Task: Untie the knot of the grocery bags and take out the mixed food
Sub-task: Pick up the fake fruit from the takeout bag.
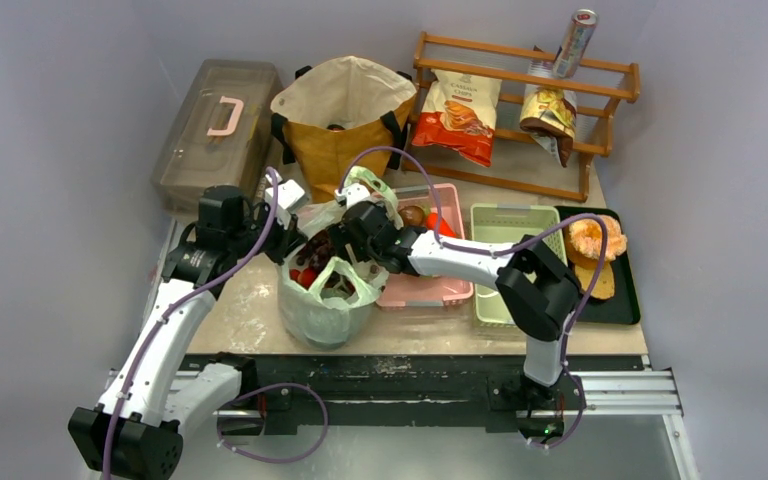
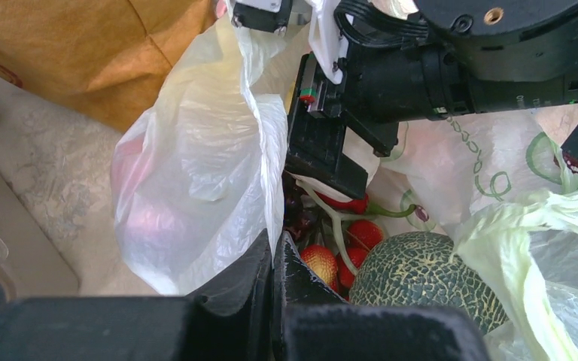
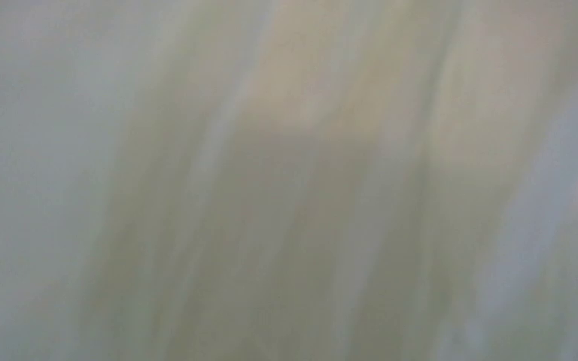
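The pale-green plastic bag (image 1: pixel 322 305) stands at the table's front with its mouth open; the knot is out of view. My left gripper (image 1: pixel 288 240) (image 2: pixel 277 252) is shut on the bag's left rim film. My right gripper (image 1: pixel 340 255) reaches into the mouth from the right, one black finger (image 2: pixel 327 150) down among the food and the jaws standing wide apart. Inside lie a red chilli (image 2: pixel 346 203), red fruits (image 2: pixel 320 259), dark grapes (image 2: pixel 297 214) and a green melon (image 2: pixel 421 274). Plastic film blurs the whole right wrist view. The mustard-brown tote (image 1: pixel 345 115) stands open behind.
A grey-brown lidded box (image 1: pixel 215 125) sits at the back left. A wooden rack (image 1: pixel 525 100) at the back right holds chip bags and a can. Right of the bag are a pink basket (image 1: pixel 430 292), a green basket (image 1: pixel 490 300) and a black tray (image 1: pixel 625 295).
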Controlling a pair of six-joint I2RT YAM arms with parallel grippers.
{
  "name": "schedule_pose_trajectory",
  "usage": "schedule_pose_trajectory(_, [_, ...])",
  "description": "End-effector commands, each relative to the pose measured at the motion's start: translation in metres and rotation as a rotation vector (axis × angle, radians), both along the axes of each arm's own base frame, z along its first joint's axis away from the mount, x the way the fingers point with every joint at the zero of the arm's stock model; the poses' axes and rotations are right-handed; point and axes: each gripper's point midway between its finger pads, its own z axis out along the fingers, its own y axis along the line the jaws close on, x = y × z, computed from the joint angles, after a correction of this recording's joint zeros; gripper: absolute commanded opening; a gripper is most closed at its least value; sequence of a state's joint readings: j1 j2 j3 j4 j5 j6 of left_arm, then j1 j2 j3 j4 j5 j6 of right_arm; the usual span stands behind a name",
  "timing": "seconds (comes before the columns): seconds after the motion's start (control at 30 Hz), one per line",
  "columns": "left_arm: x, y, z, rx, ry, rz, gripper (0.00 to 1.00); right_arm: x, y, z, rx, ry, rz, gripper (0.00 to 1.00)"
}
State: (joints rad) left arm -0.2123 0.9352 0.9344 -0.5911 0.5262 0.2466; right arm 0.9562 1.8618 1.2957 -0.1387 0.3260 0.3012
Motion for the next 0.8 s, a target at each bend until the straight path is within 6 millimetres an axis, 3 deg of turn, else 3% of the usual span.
schedule_pose_trajectory(0.0, [0.005,-0.001,0.002,-0.006,-0.020,0.009,0.00,-0.005,0.015,-0.014,0.020,0.046,-0.001,0.86])
schedule_pose_trajectory(0.13, [0.006,0.000,0.002,-0.005,-0.022,0.016,0.00,-0.003,0.010,-0.021,-0.017,0.061,-0.039,0.56])
schedule_pose_trajectory(0.4, [0.005,0.002,0.001,0.003,-0.024,0.028,0.00,0.003,0.009,0.026,0.039,-0.020,-0.039,0.00])
schedule_pose_trajectory(0.7, [0.007,0.001,0.003,-0.004,-0.026,0.033,0.00,-0.018,0.012,0.099,0.211,-0.076,0.065,0.00])
schedule_pose_trajectory(0.77, [0.007,0.002,0.001,-0.003,-0.025,0.035,0.00,-0.023,0.013,0.105,0.225,-0.080,0.100,0.00])
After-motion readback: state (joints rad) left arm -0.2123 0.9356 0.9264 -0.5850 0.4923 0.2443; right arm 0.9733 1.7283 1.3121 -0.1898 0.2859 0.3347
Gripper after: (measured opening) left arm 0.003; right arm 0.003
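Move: The right hand is down in the bag, fingers wide open around the top of the yellow-and-white squash, whose middle lies some 3 cm below and 2 cm to the right. The grapes are about 5 cm to the hand's left and 1 cm back; the melon is roughly 9 cm back, 2 cm left, both a few centimetres lower than the hand. From the left hand the squash is about 4 cm ahead, 10 cm right and 12 cm below. The right fingers snap fully shut at the squash without keeping anything between them, the hand nudging about 1 cm left as they close. It then rises out of the bag about 6 cm, away from the squash, drawing back some 2 cm, fingers shut. The left hand stays put, still pinching the bag's rim. ##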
